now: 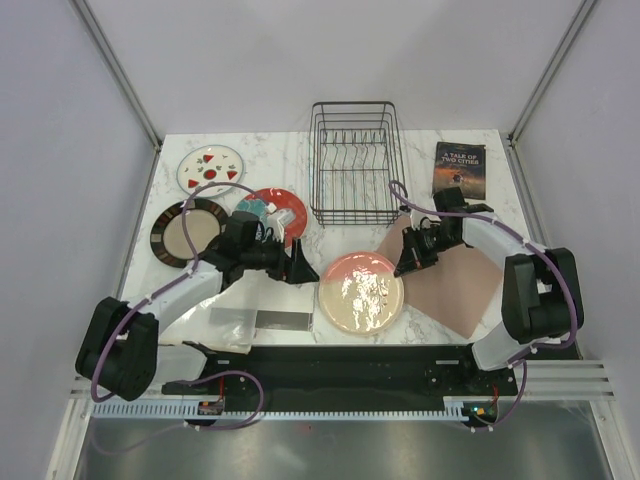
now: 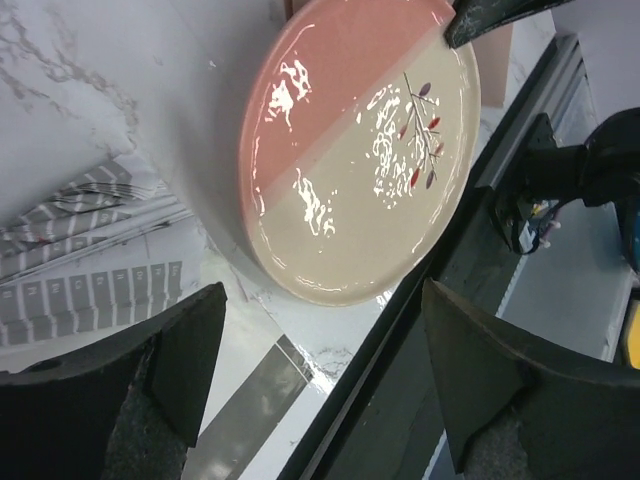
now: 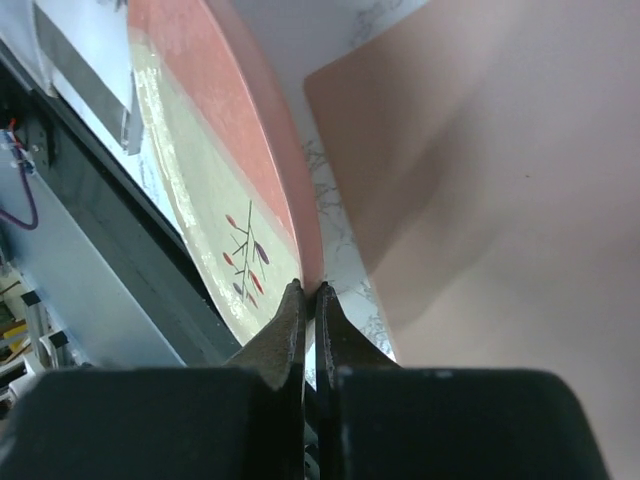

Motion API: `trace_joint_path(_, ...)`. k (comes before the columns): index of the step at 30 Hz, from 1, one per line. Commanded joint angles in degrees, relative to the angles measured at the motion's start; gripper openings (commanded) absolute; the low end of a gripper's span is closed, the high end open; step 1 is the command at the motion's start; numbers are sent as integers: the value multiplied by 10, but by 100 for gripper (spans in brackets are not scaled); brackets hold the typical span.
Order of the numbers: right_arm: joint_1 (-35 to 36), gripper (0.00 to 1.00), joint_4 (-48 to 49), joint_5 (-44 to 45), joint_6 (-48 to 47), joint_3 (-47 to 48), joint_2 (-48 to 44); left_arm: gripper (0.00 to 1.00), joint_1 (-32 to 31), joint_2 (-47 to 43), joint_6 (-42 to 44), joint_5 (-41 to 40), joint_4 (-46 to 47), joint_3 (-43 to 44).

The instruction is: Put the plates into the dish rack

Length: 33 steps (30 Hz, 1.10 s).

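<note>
The pink-and-cream plate with a twig is at the table's front middle. My right gripper is shut on its right rim, and the plate looks tilted up on that side. My left gripper is open and empty just left of the plate, jaws wide apart. The black wire dish rack stands empty at the back middle. The white plate with red marks, the brown-rimmed plate and the red plate, partly hidden by my left arm, lie at the left.
A pinkish-brown mat lies under my right arm, to the right of the plate. A dark book lies at the back right. Grey printed sheets lie near the front edge.
</note>
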Motion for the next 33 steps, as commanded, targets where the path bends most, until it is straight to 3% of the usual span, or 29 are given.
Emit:
trace_joint_path(1, -11, 0, -3, -128, -3, 10, -33, 82, 1, 43, 0, 92, 82, -1)
trace_joint_path(23, -29, 0, -34, -148, -41, 18, -40, 79, 0, 221, 82, 128, 198, 23)
trace_joint_path(29, -29, 0, -32, -137, -43, 18, -37, 71, -5, 287, 74, 183, 224, 63)
trace_joint_path(33, -29, 0, -31, -134, -46, 22, -28, 60, -11, 322, 74, 208, 230, 86)
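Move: The pink-and-cream plate is already pinched at its right rim by the shut right fingers. The plate's middle lies some 9 cm left of that hand, 4 cm back and 3 cm below. From the open left hand it is about 12 cm right, 6 cm back and 7 cm lower. From the left hand, the red plate sits roughly 12 cm ahead, 8 cm left and 10 cm below; the dish rack is about 24 cm ahead, 12 cm right and 6 cm below. Down and then also to the right, about 6.5 and 4.5 cm, the left hand closes in on the pink-and-cream plate's left rim, swinging some 15 degrees clockwise as its fingers narrow but stay well open. The right hand keeps its pinch on the opposite rim, rises about 2 cm with a slight roll that lifts its left side, and then holds nearly still. ##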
